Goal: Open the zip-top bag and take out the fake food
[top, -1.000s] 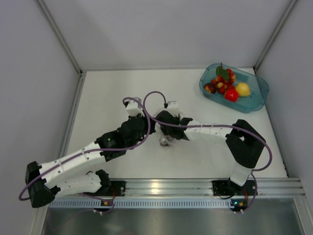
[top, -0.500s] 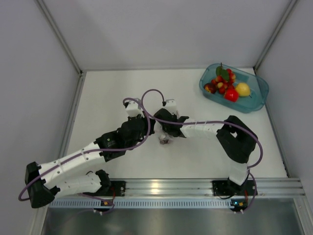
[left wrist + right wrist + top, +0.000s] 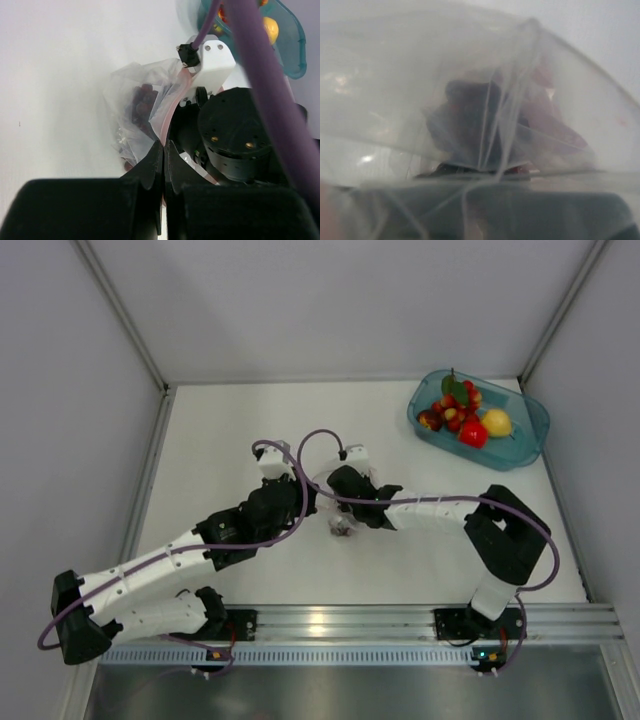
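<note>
The zip-top bag [image 3: 342, 529] lies crumpled mid-table between both grippers; in the left wrist view the bag [image 3: 131, 95] is clear, with a pink zip strip. My left gripper [image 3: 164, 146] is shut on that strip's edge. Dark purple grapes [image 3: 141, 99] show inside the bag. My right gripper [image 3: 347, 512] hangs right over the bag. Its fingers are hidden: in the right wrist view, bag plastic [image 3: 420, 75] covers the lens, with a dark purple lump [image 3: 470, 125] behind it. Other fake food [image 3: 463, 412] lies in the teal tub.
The teal tub [image 3: 530, 445] stands at the back right with a red apple [image 3: 473, 434], a yellow lemon [image 3: 497, 422] and red berries with green leaves. Grey walls enclose the table on three sides. A metal rail [image 3: 340, 620] runs along the near edge.
The right arm's elbow swung in toward the left, then back out to the right, while its wrist stayed over the bag. The left arm and the bag have hardly moved.
</note>
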Controlling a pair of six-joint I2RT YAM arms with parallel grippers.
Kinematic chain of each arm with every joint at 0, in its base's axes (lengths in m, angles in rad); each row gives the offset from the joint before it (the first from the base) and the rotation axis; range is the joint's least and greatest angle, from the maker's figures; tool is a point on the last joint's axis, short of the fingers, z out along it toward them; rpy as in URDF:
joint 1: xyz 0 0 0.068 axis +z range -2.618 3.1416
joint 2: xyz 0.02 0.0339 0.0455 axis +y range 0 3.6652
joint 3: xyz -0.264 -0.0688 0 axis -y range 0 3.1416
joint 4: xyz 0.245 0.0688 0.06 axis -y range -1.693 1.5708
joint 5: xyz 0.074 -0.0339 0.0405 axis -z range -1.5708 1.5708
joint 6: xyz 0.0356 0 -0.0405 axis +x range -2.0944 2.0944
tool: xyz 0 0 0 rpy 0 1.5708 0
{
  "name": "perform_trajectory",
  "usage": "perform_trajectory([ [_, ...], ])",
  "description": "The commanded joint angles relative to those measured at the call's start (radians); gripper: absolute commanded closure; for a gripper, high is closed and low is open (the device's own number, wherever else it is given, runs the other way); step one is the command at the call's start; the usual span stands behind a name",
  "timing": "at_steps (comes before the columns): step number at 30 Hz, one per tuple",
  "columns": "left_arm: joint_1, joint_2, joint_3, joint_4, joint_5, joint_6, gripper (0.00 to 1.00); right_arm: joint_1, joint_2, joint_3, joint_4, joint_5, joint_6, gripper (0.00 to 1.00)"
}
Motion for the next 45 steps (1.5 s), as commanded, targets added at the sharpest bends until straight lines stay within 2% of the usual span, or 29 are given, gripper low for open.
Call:
perform_trajectory([
  [1,-0.002,-0.012,0.039,0.045,-0.036,0.012,1.0,-0.005,-0.097,-0.041,0.079,-0.015,-0.04,1.0],
  [16,-0.002,0.032,0.063,0.041,-0.072,0.023,1.0,0.041,-0.419,-0.17,0.182,-0.148,-0.167,1.0],
  [27,0.001,0.042,0.088,0.008,-0.138,0.057,1.0,0.11,-0.574,-0.211,0.229,-0.287,-0.305,1.0],
  [35,0.009,0.066,0.096,-0.011,-0.115,0.1,1.0,0.124,-0.657,-0.193,0.223,-0.339,-0.409,1.0],
  [38,0.009,0.077,0.096,-0.01,-0.096,0.135,1.0,0.127,-0.66,-0.161,0.179,-0.27,-0.416,1.0],
  [45,0.012,0.085,0.076,-0.008,-0.103,0.169,1.0,0.127,-0.663,-0.12,0.099,-0.213,-0.419,1.0],
])
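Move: My right hand is down inside the bag, already shut on the grapes at its fingertips. The bag's mouth, where I draw them, lies about 14 cm above that hand, some 5 cm back and 2 cm to its left. My left fingertips, pinching the rim, are about 18 cm above, 7 cm back and 7 cm left. The teal bin is some 29 cm right and 14 cm farther out. From my left hand the grapes lie about 6 cm ahead, 6 cm right and 18 cm below. Keeping my right fingers closed on the grapes, I haul them up about 16 cm towards the bag's mouth, drawing back some 8 cm as I rise, while the hand turns about 30 degrees counter-clockwise and its fingers tip up to a shallower slant. My left hand keeps its pinch on the rim and eases about 2 cm forward, rolling slightly near the end. ##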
